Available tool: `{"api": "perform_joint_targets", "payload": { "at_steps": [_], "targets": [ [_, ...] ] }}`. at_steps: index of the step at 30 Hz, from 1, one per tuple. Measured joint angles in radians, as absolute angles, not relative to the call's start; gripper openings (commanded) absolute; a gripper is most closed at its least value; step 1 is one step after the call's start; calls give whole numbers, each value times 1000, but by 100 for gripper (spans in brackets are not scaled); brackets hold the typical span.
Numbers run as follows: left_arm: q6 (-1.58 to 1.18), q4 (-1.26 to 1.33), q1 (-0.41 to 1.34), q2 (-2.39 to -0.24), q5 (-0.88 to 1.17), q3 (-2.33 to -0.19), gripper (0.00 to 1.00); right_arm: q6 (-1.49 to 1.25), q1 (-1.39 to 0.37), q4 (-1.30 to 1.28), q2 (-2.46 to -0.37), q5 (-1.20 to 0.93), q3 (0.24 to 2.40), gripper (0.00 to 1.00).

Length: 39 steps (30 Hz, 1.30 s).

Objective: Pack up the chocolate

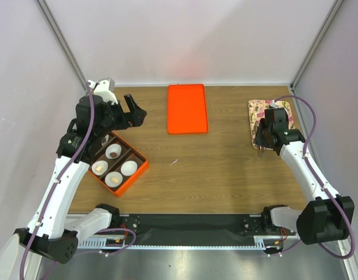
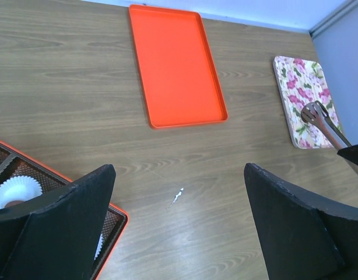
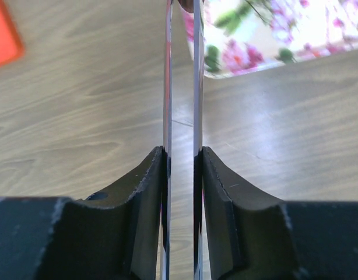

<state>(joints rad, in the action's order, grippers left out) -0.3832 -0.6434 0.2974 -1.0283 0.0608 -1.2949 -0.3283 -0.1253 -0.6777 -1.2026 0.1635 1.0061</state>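
My right gripper [image 1: 273, 115] [image 3: 182, 153] is shut on metal tongs [image 3: 167, 87], whose two arms run between its pads. The tong tips [image 2: 312, 111] reach over the floral plate [image 1: 284, 111]. A dark lump of chocolate [image 3: 186, 4] shows between the tips, cut off by the frame's top edge. At the left, the orange compartment box [image 1: 139, 169] holds several white paper cups; one has a tan chocolate [image 1: 99, 167], another a dark one [image 1: 113, 153]. My left gripper [image 1: 132, 112] [image 2: 179, 169] hangs wide open and empty above the table beside the box.
A flat orange tray [image 1: 187, 108] lies at the back middle of the wooden table. A small white scrap [image 2: 177, 197] lies on the wood between box and plate. Pale walls close in the back and both sides.
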Motion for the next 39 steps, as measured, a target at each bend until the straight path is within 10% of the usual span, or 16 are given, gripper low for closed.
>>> {"api": "perform_joint_targets", "payload": {
  "at_steps": [17,39],
  "targets": [
    [-376,-826,250,-1076,-150,-1595,100,-448,-977,-387,-1444,58,1208,35],
    [-374,-863,248,-972,-154,-1589,100,-474,-1198,-212,-1763,3,1337,37]
  ]
}}
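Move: The empty paper cup at the box's right-hand corner lies about 52 cm to the left of the right hand, some 10 cm nearer the base and 12 cm below; the right hand already holds tongs with a chocolate at their tips. Beside that cup, one with a pale chocolate sits 7 cm left and 5 cm nearer, another with a dark one 7 cm left and 8 cm farther. From the left hand, the empty cup is roughly 7 cm left, 10 cm back and 30 cm below. The chocolate in the tongs is carried by the right hand from the floral tray to the empty cup: a fast sweep of about 45 cm to the left, with some 14 cm back, arching up about 5 cm and then sinking again. Meanwhile the wrist swings counter-clockwise by about 60 degrees and the fingers keep their grip on the tongs. The open left hand withdraws up, left and finally back, away from the right hand's goal. ##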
